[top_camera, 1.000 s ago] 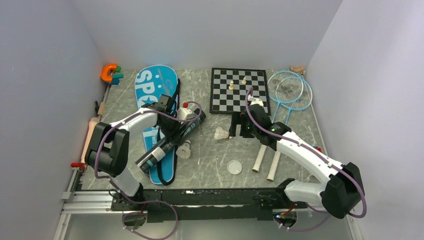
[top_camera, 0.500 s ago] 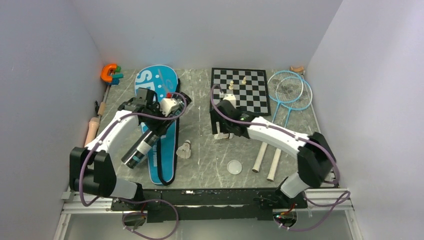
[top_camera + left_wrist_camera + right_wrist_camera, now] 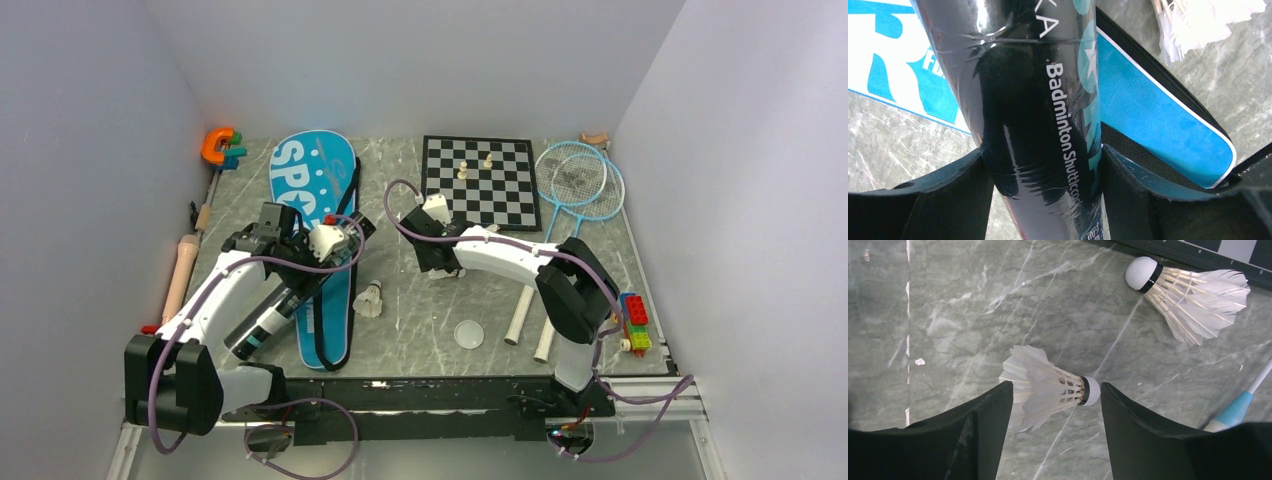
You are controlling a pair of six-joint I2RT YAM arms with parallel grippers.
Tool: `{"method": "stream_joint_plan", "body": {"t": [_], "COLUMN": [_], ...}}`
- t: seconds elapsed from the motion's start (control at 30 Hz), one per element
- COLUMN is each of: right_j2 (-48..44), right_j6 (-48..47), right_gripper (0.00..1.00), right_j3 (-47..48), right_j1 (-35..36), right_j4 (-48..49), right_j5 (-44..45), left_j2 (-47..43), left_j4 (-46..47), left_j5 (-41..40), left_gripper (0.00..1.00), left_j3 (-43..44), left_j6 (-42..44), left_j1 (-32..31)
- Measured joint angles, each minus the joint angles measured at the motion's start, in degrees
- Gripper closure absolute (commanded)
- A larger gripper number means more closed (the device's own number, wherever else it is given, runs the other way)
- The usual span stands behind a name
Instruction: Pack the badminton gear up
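Observation:
The black tube (image 3: 272,318) slants over the blue "SPORT" racket bag (image 3: 308,170), and my left gripper (image 3: 330,256) is shut on its upper part. In the left wrist view the tube (image 3: 1018,100) fills my left gripper (image 3: 1043,150), with the bag (image 3: 1158,115) beneath. My right gripper (image 3: 440,262) hangs in front of the chessboard. In its wrist view my right gripper (image 3: 1055,387) is open, with a white shuttlecock (image 3: 1043,385) lying endwise between the jaws. A second shuttlecock (image 3: 1188,295) lies beyond it. Another shuttlecock (image 3: 372,298) lies beside the bag. Two light-blue rackets (image 3: 580,180) lie at the right.
A chessboard (image 3: 478,180) with pieces lies at the back, just behind my right gripper. An orange clamp (image 3: 218,145) sits in the back left corner. A clear round lid (image 3: 468,333) lies near the front, toy bricks (image 3: 632,320) at the right edge. Walls close three sides.
My left arm has carried the tube left and nearer, over the bag. My right arm has swung a little left to the shuttlecock, and its jaws have narrowed.

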Motion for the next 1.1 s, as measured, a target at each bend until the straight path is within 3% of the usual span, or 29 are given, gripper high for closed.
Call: {"method": "stream_joint_plan", "body": {"t": [0.4, 0.53, 0.63, 0.93, 1.1], "right_j2": [0.2, -0.3, -2.2, -21.3, -38.0], "right_j6": [0.8, 1.1, 1.5, 1.0, 0.2], "right_gripper": [0.73, 0.91, 1.0, 1.0, 1.0], "right_j3": [-0.3, -0.7, -1.1, -1.6, -4.3], "right_j1": [0.0, 0.0, 0.0, -1.8, -9.6], "right_j4": [0.0, -0.4, -1.9, -4.3, 0.6], "right_j5": [2.4, 3.2, 3.5, -1.6, -14.5], "left_j2": [0.2, 0.2, 0.2, -1.0, -5.0], "left_j4": [2.3, 3.8, 5.0, 4.5, 0.3], "left_j5": [-0.3, -0.1, 0.6, 8.5, 14.3], "left_gripper": [0.47, 0.51, 0.62, 0.66, 0.71], "left_j3": [-1.9, -1.9, -1.9, -1.6, 0.3], "left_j6": [1.0, 1.2, 2.3, 16.3, 25.4], "left_j1": [0.1, 0.1, 0.1, -0.2, -0.2]}}
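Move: The middle shuttlecock lies right between the right hand's open fingers, about 1 cm below their midpoint. From that hand, another shuttlecock is about 6 cm ahead and 8 right, and the chessboard's middle 17 ahead and 8 right, both slightly lower. From the left hand, already holding the tube, the middle shuttlecock is some 28 cm right, 4 ahead and 5 lower; the shuttlecock by the bag is 12 right and 3 back, 6 lower. The middle shuttlecock is pinched near its cork end as the right fingers close fully, the hand almost in place; then it is lifted fast, about 20 cm, drifting right and slightly back as the hand's left side tips up some 30 degrees. The left hand keeps its grip on the tube, first nearly still, then swings it clockwise nearly 30 degrees, tilting up and moving a few centimetres right and up. ##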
